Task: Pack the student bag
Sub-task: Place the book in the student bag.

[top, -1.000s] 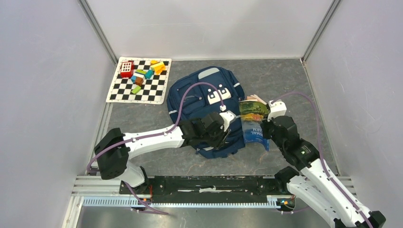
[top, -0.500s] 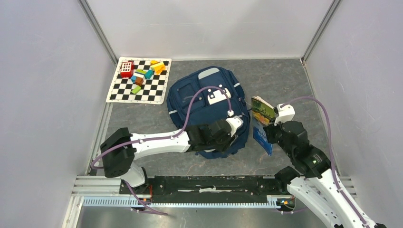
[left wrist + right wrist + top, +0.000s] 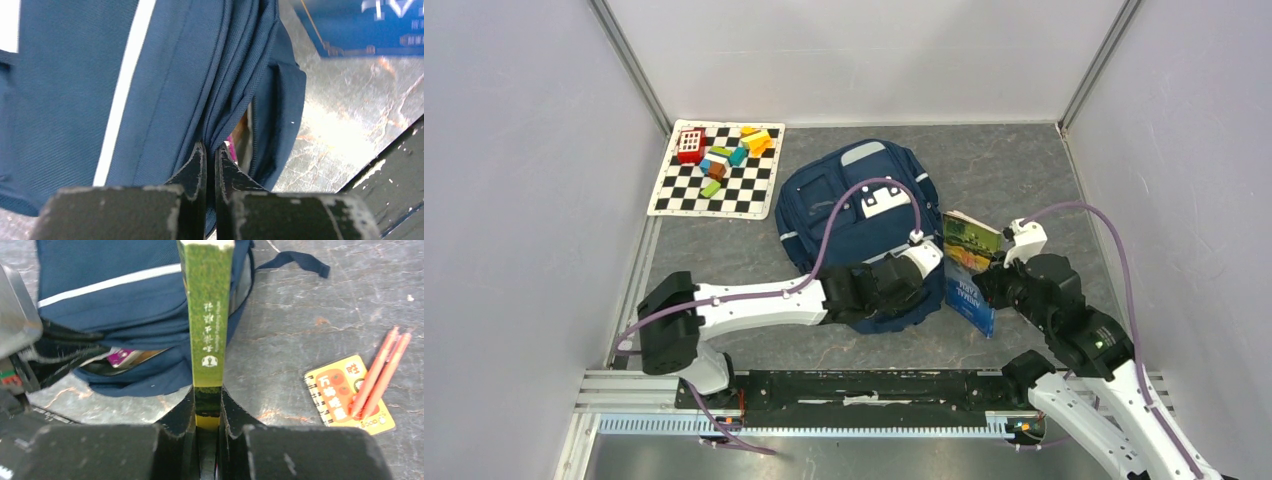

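Note:
The student bag (image 3: 854, 200), navy with grey stripes, lies flat in the middle of the table. My left gripper (image 3: 927, 262) is at its right near edge, shut on a fold of the bag (image 3: 150, 75) fabric beside the zip opening; the left gripper (image 3: 210, 150) fingertips pinch the navy cloth. Something magenta (image 3: 122, 357) shows inside the opening. My right gripper (image 3: 207, 395) is shut on a book with a green spine (image 3: 207, 315), held on edge just right of the bag (image 3: 115, 295). From above, the book (image 3: 969, 265) shows a blue and green cover in front of the right gripper (image 3: 994, 285).
A chequered mat (image 3: 754, 195) with several coloured blocks (image 3: 719, 160) lies at the back left. An orange spiral notebook (image 3: 332, 400) with two orange pens (image 3: 380, 370) on it lies on the table right of the book. Walls enclose three sides; a black rail (image 3: 854, 385) runs along the near edge.
My left gripper stayed at the bag's near edge and closed on the fabric. The right arm raised the book a little and turned it.

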You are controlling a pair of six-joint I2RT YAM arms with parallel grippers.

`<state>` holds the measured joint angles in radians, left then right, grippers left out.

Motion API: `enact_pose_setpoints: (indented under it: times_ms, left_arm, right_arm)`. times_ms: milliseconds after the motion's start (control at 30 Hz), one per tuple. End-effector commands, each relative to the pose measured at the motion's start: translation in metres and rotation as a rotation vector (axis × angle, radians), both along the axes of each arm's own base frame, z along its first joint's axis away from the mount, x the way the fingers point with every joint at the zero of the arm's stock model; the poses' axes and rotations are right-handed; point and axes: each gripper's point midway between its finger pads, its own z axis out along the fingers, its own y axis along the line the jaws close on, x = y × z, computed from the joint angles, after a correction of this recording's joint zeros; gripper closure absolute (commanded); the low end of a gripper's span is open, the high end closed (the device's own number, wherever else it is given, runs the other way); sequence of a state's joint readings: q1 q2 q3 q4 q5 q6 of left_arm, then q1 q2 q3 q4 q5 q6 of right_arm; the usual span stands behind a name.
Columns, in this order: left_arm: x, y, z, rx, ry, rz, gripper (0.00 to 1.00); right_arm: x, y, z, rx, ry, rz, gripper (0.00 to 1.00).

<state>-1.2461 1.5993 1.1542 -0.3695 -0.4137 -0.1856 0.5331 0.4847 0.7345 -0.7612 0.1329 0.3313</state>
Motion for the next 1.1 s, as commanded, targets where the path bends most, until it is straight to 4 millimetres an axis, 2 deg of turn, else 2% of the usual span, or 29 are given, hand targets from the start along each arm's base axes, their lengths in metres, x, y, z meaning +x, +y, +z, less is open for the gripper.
enact_pose_setpoints:
  times_ms: [0, 133, 233, 433, 567, 767, 867, 1067]
  left_arm:
    - [0.034, 0.000, 0.123, -0.274, -0.215, 0.153, 0.98]
    - [0.047, 0.013, 0.155, -0.330, -0.245, 0.213, 0.98]
    - [0.052, 0.017, 0.171, -0.367, -0.256, 0.231, 0.98]
    - [0.060, 0.027, 0.187, -0.445, -0.249, 0.283, 0.98]
    - [0.062, 0.031, 0.191, -0.502, -0.233, 0.308, 0.98]
    - [0.063, 0.032, 0.192, -0.573, -0.191, 0.305, 0.98]
    - [0.054, 0.026, 0.190, -0.597, -0.182, 0.231, 0.98]
    - [0.041, 0.034, 0.175, -0.579, -0.170, 0.159, 0.98]
  right_arm:
    - [-0.015, 0.021, 0.052, 0.159, -0.050, 0.093, 1.00]
    - [-0.041, 0.048, 0.049, 0.270, 0.037, 0.245, 1.00]
    - [-0.058, 0.064, 0.032, 0.320, 0.131, 0.339, 1.00]
    - [-0.079, 0.085, -0.003, 0.436, 0.264, 0.431, 1.00]
    - [-0.087, 0.095, -0.028, 0.514, 0.331, 0.453, 1.00]
    - [-0.079, 0.096, -0.056, 0.539, 0.353, 0.400, 1.00]
    - [-0.067, 0.102, -0.050, 0.598, 0.312, 0.373, 1.00]
    - [-0.039, 0.113, -0.033, 0.785, 0.255, 0.283, 1.00]
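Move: The right hand already holds the book by its spine; the bag's mouth lies some 13 cm to its left, about 4 cm back and 14 cm below. The bag's body is about 23 cm left, 14 cm farther out and 15 cm down; the notebook lies roughly 14 cm right, 2 cm back and 19 cm below. For the left hand, already pinching the flap edge, the mouth is right underneath, about 6 cm down, 3 cm back and 1 cm right. Upward first goes the left hand, raising the still-pinched flap about 10 cm and easing some 4 cm forward and left. The right hand keeps its grip and sweeps the book left and back over a slight rise, then down towards the mouth, ending with a small forward push, while its wrist rolls left side up and tips down. ##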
